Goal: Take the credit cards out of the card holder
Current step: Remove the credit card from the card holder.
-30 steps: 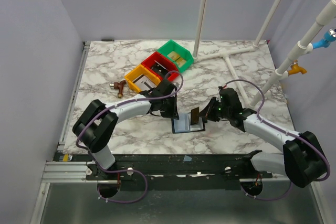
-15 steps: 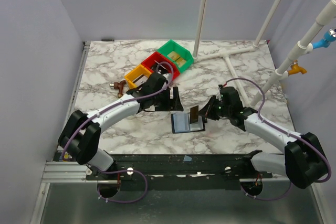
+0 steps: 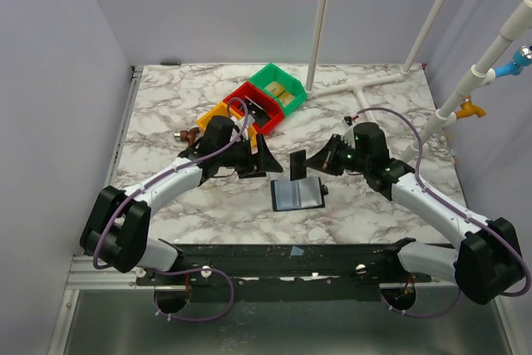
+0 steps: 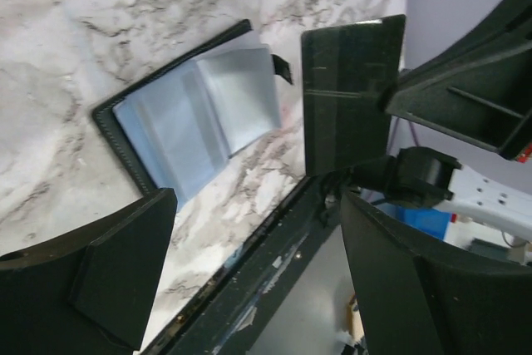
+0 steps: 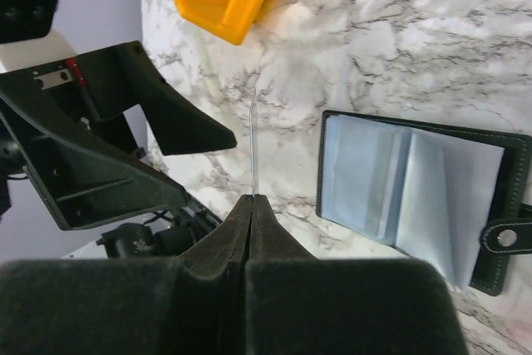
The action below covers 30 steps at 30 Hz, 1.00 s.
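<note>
The card holder (image 3: 297, 195) lies open on the marble, black rim with bluish-grey inner faces; it also shows as the card holder (image 4: 191, 110) and the card holder (image 5: 424, 197) in the wrist views. My right gripper (image 3: 310, 165) is shut on one of the credit cards (image 3: 298, 164), holding it upright above the holder's far edge. From the left wrist that card (image 4: 349, 97) looks dark; from the right wrist the card (image 5: 253, 143) is edge-on above my right gripper (image 5: 253, 201). My left gripper (image 3: 261, 159) stands open and empty just left of the card, as also seen around the left gripper (image 4: 258, 288).
Yellow bin (image 3: 214, 116), red bin (image 3: 258, 106) and green bin (image 3: 279, 86) stand in a row behind the left arm. A small bronze fitting (image 3: 187, 134) lies left of them. White pipes (image 3: 366, 93) run across the back right. The table's front edge (image 4: 249, 255) is close by.
My left gripper has opened and drawn back to the left, away from the holder. My right gripper has lifted the card up and leftward, clear of the holder.
</note>
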{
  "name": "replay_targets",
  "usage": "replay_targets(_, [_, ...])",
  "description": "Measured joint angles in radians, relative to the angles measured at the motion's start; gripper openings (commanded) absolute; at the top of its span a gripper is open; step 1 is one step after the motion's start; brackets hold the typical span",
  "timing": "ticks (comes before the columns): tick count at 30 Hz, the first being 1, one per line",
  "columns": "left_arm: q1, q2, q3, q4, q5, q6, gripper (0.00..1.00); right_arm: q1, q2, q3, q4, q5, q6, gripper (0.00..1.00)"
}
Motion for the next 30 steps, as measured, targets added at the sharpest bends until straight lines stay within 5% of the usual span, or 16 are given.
replay_targets(16, [0.005, -0.003, -0.048, 0.384, 0.256, -0.266, 0.70, 0.000, 0.050, 0.077, 0.113, -0.152, 0.093, 0.01])
replay_targets(30, [0.011, 0.018, -0.096, 0.592, 0.299, -0.430, 0.22, -0.004, 0.054, 0.080, 0.157, -0.209, 0.129, 0.01])
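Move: Between the two grippers hangs the dark credit card, still pinched in the right fingertips; its middle lies about 9 cm to the right of the open left gripper, about level fore and aft and some 2 cm higher, and about 3 cm left of the right hand point. The left fingertips are some 12 cm to the right hand's left. From the left hand, the card holder lies 10 cm right, 3 cm back and 10 cm down; the yellow box is about 14 cm left, 19 cm ahead and 8 cm lower. Rising about 8 cm and easing some 3 cm right, the left hand levels its fingers by roughly 25 degrees towards the card and half closes them around its near edge late on. The right hand keeps its pinch, lifting the card about 6 cm and carrying it 3.5 cm left to meet the left fingers, its own tips tilting up slightly. ##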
